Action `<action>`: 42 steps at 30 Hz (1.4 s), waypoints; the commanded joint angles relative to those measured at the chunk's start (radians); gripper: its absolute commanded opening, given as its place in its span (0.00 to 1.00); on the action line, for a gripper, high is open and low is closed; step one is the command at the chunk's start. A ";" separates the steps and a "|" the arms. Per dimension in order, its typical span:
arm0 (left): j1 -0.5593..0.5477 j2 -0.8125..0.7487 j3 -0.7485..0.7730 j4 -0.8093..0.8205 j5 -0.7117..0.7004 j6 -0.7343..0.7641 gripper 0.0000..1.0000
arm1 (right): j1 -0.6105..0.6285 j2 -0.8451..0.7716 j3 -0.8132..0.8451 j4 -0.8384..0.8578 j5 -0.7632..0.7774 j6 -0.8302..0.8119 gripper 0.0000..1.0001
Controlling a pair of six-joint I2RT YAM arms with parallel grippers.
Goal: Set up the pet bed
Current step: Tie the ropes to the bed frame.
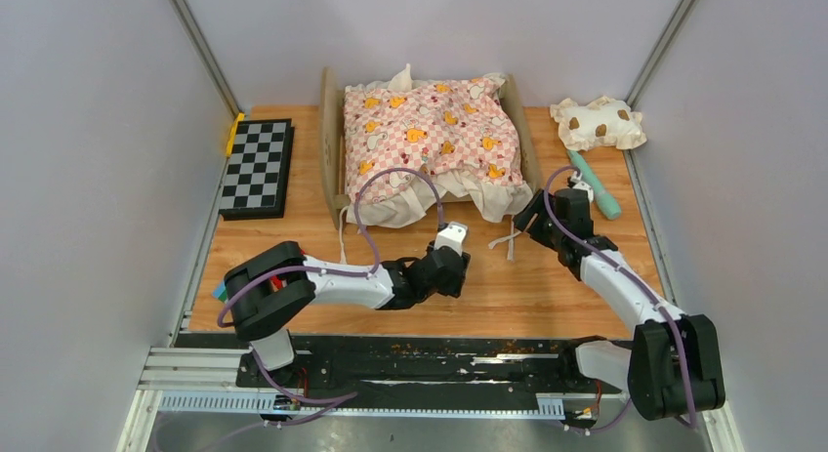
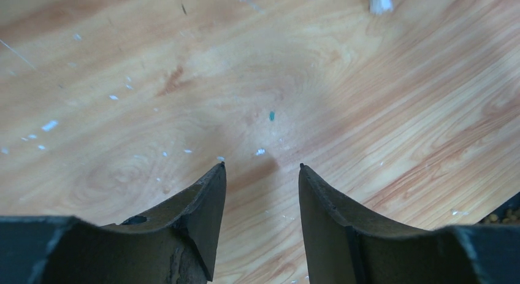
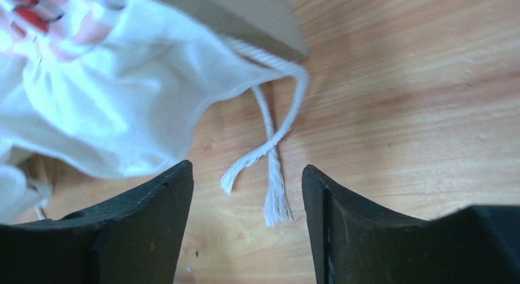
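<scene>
The pet bed [image 1: 330,149] stands at the back middle of the table, its light-wood side rails showing. A pink checkered cushion [image 1: 430,130] with a white ruffle [image 3: 122,112] covers it and spills over the front. A wooden corner of the bed [image 3: 245,14] shows in the right wrist view. My right gripper [image 1: 524,223] [image 3: 246,167] is open at the bed's front right corner. Two frayed white cord ends [image 3: 273,180] lie loose on the table between its fingers. My left gripper [image 1: 455,245] [image 2: 262,167] is open over bare wood in front of the bed, holding nothing.
A small cream brown-spotted pillow [image 1: 598,123] lies at the back right, with a teal stick [image 1: 598,190] just in front of it. A black-and-white checkerboard [image 1: 256,167] sits at the left edge. Another white cord [image 1: 344,242] hangs off the bed's front left corner.
</scene>
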 commanded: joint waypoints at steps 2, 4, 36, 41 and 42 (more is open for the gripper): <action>0.065 -0.133 -0.020 0.030 0.047 0.083 0.58 | 0.012 0.045 0.085 -0.079 -0.206 -0.200 0.61; 0.094 -0.161 -0.037 0.045 0.085 0.094 0.61 | 0.027 0.069 0.087 -0.086 -0.196 -0.205 0.58; 0.187 -0.662 -0.265 0.240 0.072 0.411 0.98 | 0.174 0.284 0.126 -0.192 0.055 -0.153 0.15; 0.189 -0.607 -0.240 0.284 0.134 0.513 0.97 | 0.174 0.254 0.135 -0.219 0.049 -0.171 0.06; 0.189 -0.584 -0.238 0.303 0.152 0.534 0.97 | 0.173 0.249 0.139 -0.221 0.041 -0.175 0.03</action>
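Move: The frayed end of the straight rope strand lies about 4 cm back and 3 cm left of the right hand, some 8 cm below it. The crossing strand's tip is about 4 cm left of that end and 2 cm farther out. From the right hand, the bed frame's near right corner stands about 9 cm ahead and 1 cm right, and the green bottle 11 cm ahead and 13 cm right. From the left hand, the straight end is about 4 cm ahead, 9 cm right and 4 cm below. The straight strand's frayed end is what the right hand sinks to: first left, then down about 7 cm and back, its fingers tipping down some 20 degrees and turning counter-clockwise, until they close from well open and pinch it just above the table. The left hand climbs about 17 cm away from the ropes, also left and slightly forward, tilting its fingers up and opening wide. ##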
